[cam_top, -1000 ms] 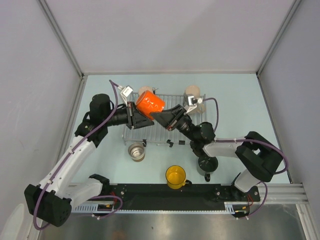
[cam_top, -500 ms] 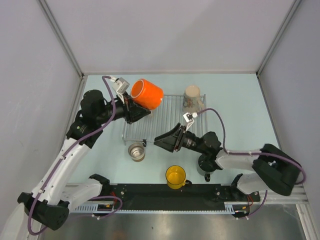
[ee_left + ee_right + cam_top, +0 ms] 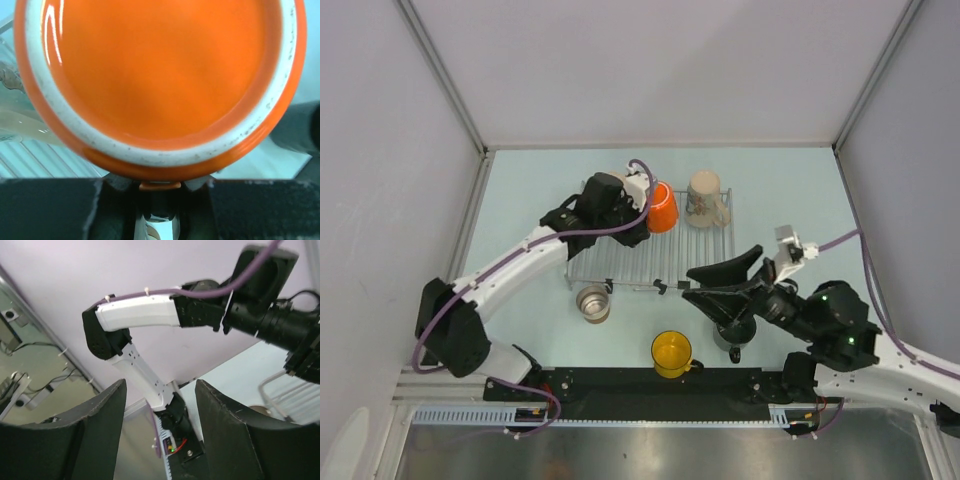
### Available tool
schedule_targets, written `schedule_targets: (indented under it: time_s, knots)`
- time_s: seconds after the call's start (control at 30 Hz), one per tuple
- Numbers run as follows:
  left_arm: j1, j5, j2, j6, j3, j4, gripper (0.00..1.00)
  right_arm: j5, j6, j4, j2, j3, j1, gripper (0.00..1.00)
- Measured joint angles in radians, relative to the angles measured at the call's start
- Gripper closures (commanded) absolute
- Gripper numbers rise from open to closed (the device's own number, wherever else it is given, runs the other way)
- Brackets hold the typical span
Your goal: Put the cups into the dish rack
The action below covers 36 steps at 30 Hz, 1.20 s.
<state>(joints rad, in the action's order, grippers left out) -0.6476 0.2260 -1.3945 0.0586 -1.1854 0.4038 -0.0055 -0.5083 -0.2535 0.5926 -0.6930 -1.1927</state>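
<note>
My left gripper (image 3: 642, 212) is shut on the orange mug (image 3: 662, 208), holding it by the handle at the back of the dish rack (image 3: 620, 262), close beside a beige mug (image 3: 705, 198) standing on the rack. In the left wrist view the orange mug (image 3: 160, 75) fills the frame, and a bit of its handle sits between the jaws of the left gripper (image 3: 160, 187). My right gripper (image 3: 708, 282) hangs open and empty just off the rack's front right corner, above the dark grey mug (image 3: 734, 332). In its own view the right gripper (image 3: 160, 410) holds nothing.
A steel cup (image 3: 592, 302) stands on the table in front of the rack's left corner. A yellow mug (image 3: 671, 352) sits near the front rail, left of the dark grey mug. Walls close in the table on three sides.
The left arm swung right and down with the orange mug, from the rack's back left to beside the beige mug. The right gripper drew back toward the near right and opened.
</note>
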Motion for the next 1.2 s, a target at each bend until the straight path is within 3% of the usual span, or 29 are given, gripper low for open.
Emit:
schedule_targets:
  time_s: [0.13, 0.4, 0.8, 1.2]
  knots:
    - [0.000, -0.060, -0.118, -0.007, -0.058, 0.018, 0.99, 0.111, 0.061, 0.145, -0.099, -0.026, -0.017, 0.39]
    - [0.002, -0.107, -0.309, -0.008, -0.190, 0.006, 1.00, 0.220, 0.129, 0.363, -0.108, -0.043, -0.018, 0.39]
    - [0.051, -0.147, -0.589, -0.006, -0.329, -0.010, 1.00, 0.256, 0.184, 0.375, -0.122, 0.010, -0.019, 0.38]
    - [0.085, -0.188, -0.649, 0.002, -0.366, -0.024, 1.00, 0.230, 0.201, 0.317, -0.103, 0.078, -0.019, 0.38]
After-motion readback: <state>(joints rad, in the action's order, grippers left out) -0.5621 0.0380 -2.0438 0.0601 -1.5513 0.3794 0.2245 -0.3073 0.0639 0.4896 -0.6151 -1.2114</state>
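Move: The left hand holds the orange cup upside down by its handle. The rack spot for it lies about 14 cm ahead, straight in line and some 16 cm below; one beige cup stands about 17 cm ahead, 10 cm left and 14 cm below, the other 16 cm ahead, 11 cm right and equally low. The open right hand has the yellow cup almost straight beneath it, some 36 cm down, with the dark cup 4 cm farther out and 13 cm right. Keeping its grip on the orange cup's handle, the left hand carries it down and forward together, about 14 cm each way, into the gap between the two beige cups on the rack, bowing a little to the right midway, tipping the fingers steeper towards the rack and slowing to a stop low over the bars. The empty right hand first swings a few centimetres right, then sinks about 9 cm with a slight forward drift, turning clockwise and lowering its left side some 20 degrees, fingers still open, above the yellow cup. ##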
